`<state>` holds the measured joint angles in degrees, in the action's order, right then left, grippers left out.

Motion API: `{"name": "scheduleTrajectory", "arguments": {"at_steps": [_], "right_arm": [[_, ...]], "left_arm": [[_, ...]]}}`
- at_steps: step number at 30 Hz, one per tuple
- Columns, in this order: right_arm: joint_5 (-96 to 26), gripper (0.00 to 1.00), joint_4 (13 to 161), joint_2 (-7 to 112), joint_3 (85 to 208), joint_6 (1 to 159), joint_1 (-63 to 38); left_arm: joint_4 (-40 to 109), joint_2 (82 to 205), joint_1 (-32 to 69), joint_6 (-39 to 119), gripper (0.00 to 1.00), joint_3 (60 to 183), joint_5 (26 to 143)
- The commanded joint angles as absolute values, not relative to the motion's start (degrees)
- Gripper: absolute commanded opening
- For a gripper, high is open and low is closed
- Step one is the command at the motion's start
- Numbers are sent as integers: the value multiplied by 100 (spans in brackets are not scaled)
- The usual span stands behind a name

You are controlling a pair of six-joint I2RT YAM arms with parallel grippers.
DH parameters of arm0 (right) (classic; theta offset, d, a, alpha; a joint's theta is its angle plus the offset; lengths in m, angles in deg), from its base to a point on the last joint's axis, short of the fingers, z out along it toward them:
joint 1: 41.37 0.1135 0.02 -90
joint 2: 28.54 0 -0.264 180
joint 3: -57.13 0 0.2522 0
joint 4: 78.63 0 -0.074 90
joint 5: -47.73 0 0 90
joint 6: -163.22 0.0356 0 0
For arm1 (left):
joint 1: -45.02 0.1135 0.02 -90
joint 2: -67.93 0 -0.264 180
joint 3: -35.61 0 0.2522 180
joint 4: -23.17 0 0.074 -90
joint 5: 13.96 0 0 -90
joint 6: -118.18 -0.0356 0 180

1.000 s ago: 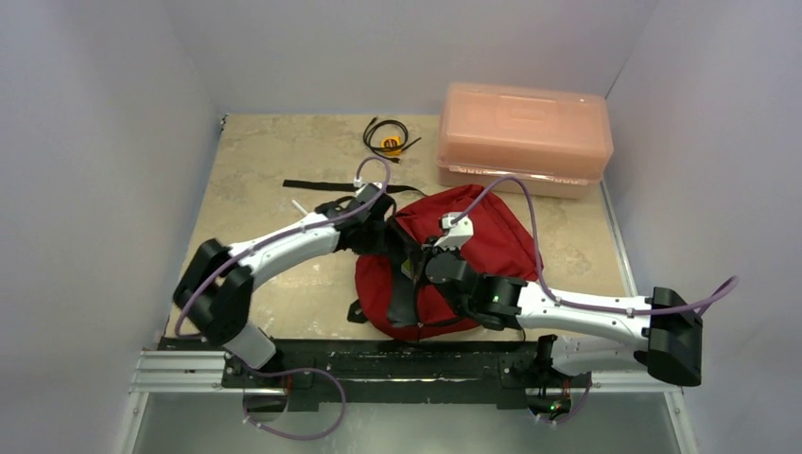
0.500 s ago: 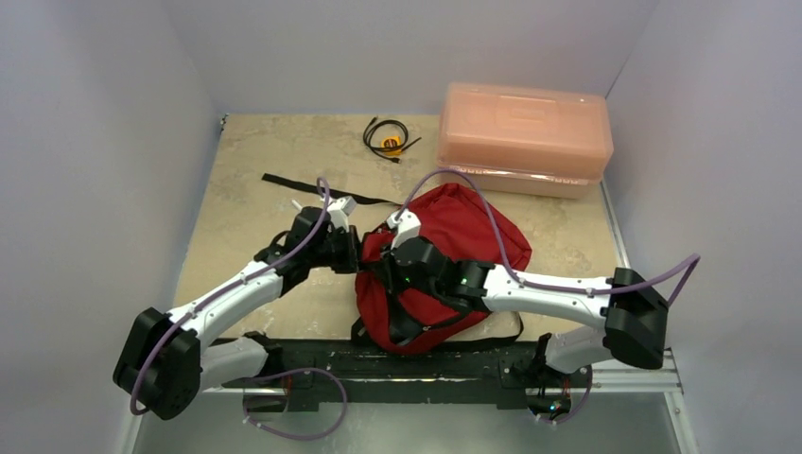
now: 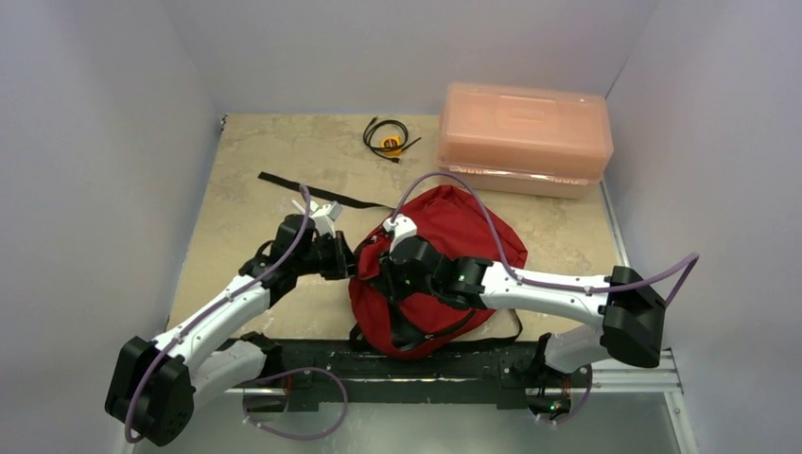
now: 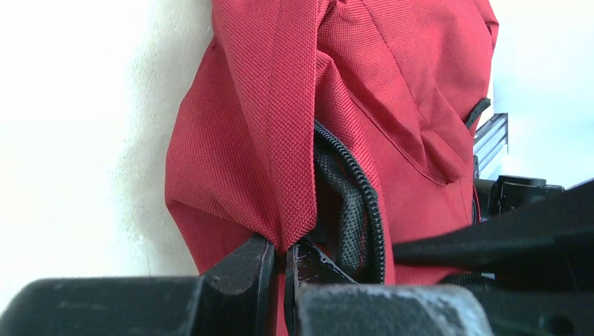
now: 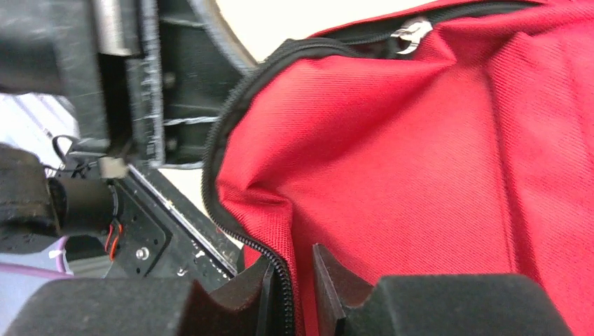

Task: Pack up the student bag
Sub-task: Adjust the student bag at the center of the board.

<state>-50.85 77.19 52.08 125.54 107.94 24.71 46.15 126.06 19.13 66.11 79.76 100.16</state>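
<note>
The student bag [image 3: 463,227], dark red with black zippers, lies in the middle of the table near the arms' bases. My left gripper [image 3: 348,257] is at its left edge. In the left wrist view this gripper [image 4: 284,255] is shut on a fold of the bag's red fabric [image 4: 392,91], beside the black zipper [image 4: 357,182]. My right gripper [image 3: 383,274] lies over the bag's left part. In the right wrist view its jaws [image 5: 291,269] stand apart around the zippered edge [image 5: 224,133] of the red fabric [image 5: 420,154], with a gap at the right finger.
A pink translucent box [image 3: 523,137] stands at the back right. A coiled black cable [image 3: 388,137] lies left of it. A black strap [image 3: 293,184] trails over the table behind the left gripper. The black mounting rail [image 3: 407,364] runs along the near edge.
Both grippers have moved left and nearer, and the bag's left side has followed. The right gripper's jaws, shut before, have come apart. The left gripper stays shut on the fabric.
</note>
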Motion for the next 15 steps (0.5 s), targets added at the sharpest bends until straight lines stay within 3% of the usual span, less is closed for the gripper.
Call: {"name": "scheduleTrajectory", "arguments": {"at_steps": [1, 3, 5, 10, 13, 15], "right_arm": [[-5771, 21, 7678, 4805, 12342, 11201, 2463], [-5629, 11, 8075, 4499, 12099, 11405, 2421], [-5456, 2, 8628, 4130, 11763, 11735, 2363], [-5470, 0, 9498, 3687, 11216, 12336, 2358], [-5474, 0, 9553, 3733, 11229, 12308, 2358], [-5489, 0, 9565, 3767, 11250, 12243, 2357]], "left_arm": [[5043, 12242, 1944, 6499, 0, 8145, 10069], [5265, 12164, 1944, 6434, 0, 8151, 9911], [5462, 12137, 1945, 6471, 9, 8130, 9697], [5730, 11825, 1936, 7084, 44, 7904, 9716], [6074, 11141, 1875, 7697, 77, 7686, 9658], [6642, 10718, 1801, 8136, 87, 7709, 9400]]}}
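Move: The left hand still has the student bag's left rim pinched right at its pads; the zipped flap edge lies between the right hand's partly open fingers, within about 1 cm of its hand point. From the right hand, that left rim is roughly 7 cm left and 3 cm ahead, and the bag's middle about 11 cm right, 1 cm ahead and 5 cm down. The loose black strap is some 15 cm ahead of the left hand, 5 cm to its left and 8 cm lower. The right hand closes its fingers on the zipped flap edge while drifting right some 2.5 cm, then lifts the pinched edge about 4 cm, the hand rolling nearly 20 degrees so that its left side rises. Meanwhile the left hand draws back about 3 cm and 2 cm to the left, first with the left rim still pinched, then spreading its fingers nearly wide to let go of the rim, which ends up lying between the open fingers. ##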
